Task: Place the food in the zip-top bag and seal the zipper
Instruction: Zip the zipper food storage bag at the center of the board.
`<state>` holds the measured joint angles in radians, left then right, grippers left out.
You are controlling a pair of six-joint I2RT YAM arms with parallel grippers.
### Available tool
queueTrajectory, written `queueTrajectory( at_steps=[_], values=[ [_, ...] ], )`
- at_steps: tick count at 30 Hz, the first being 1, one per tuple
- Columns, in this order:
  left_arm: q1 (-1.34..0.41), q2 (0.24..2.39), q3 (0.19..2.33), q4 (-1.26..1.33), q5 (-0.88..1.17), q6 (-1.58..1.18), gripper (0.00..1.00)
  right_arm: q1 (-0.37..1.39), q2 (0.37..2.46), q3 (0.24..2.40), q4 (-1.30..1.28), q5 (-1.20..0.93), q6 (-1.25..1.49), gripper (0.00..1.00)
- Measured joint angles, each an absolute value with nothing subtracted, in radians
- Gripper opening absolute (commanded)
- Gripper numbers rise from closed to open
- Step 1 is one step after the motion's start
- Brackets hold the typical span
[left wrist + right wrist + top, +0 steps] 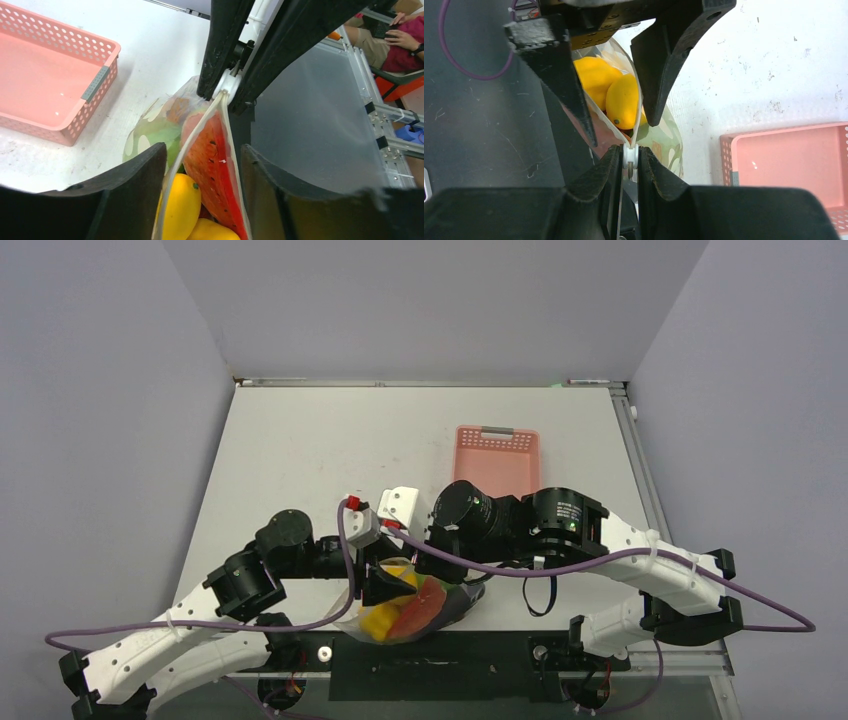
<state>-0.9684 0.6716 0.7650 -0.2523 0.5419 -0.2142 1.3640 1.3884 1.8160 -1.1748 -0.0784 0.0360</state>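
The zip-top bag (pixel 415 610) hangs in the air over the table's near edge, between the two arms. Inside it is the food: a red watermelon slice (pixel 212 170), yellow fruits (pixel 182 205) and a green round fruit (pixel 150 135). My right gripper (pixel 630 155) is shut on the white slider of the zipper (pixel 226 85) at one end of the bag's mouth. My left gripper (pixel 202 150) stands open astride the mouth, one finger (pixel 569 85) on each side of the two parted bag edges. The yellow fruits (pixel 621 100) show through the gap.
The pink slatted basket (pixel 497 455) stands behind the right arm, with nothing inside it in the left wrist view (pixel 50 75). The bag overlaps the dark strip at the table's near edge (pixel 480 650).
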Motion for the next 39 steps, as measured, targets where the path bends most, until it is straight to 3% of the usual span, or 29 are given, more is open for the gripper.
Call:
queueTrajectory(
  at_steps=[4,7,15,20,28,39],
  values=[
    [-0.970,0.672,0.766,-0.266,0.524,-0.204,0.32,1.364,1.388,1.816,-1.174,-0.076,0.044,0.05],
    [-0.971,0.673,0.766,-0.272,0.511,-0.199,0.00,1.364,1.388,1.816,-1.174,-0.074,0.047,0.05],
    [-0.974,0.675,0.786,-0.301,0.503,-0.189,0.00,1.364,1.383,1.805,-1.157,-0.066,0.058,0.13],
    [-0.974,0.673,0.786,-0.316,0.505,-0.190,0.00,1.364,1.350,1.744,-1.105,-0.065,0.061,0.40],
    [-0.974,0.641,0.786,-0.324,0.539,-0.210,0.00,1.364,1.180,1.558,-0.947,-0.071,0.011,0.62],
    [-0.974,0.614,0.786,-0.303,0.590,-0.255,0.00,1.364,0.932,1.266,-0.678,-0.161,-0.097,0.65]
  ],
)
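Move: The left hand's open fingers straddle the two strips of the bag rim, about 1 cm to its right and level with it. The zipper slider is some 4 cm to its right, at the same height, and the food in the bag hangs about 3 cm back, 2 cm left and 10 cm below. The right hand already grips the slider, right at its pads; the pink basket stands roughly 28 cm ahead, 15 cm right and 24 cm below it. The left fingers shut on the bag rim just beside the slider, pinching both strips together, while the right hand holds the slider nearly still. Only then do the right fingers open and let the slider go, the hand drawing off about 3 cm right and a little back and up, its fingertips tilting up some 20 degrees. The left, keeping its pinch, draws the rim about 2.5 cm back, rising nearly 2 cm. ##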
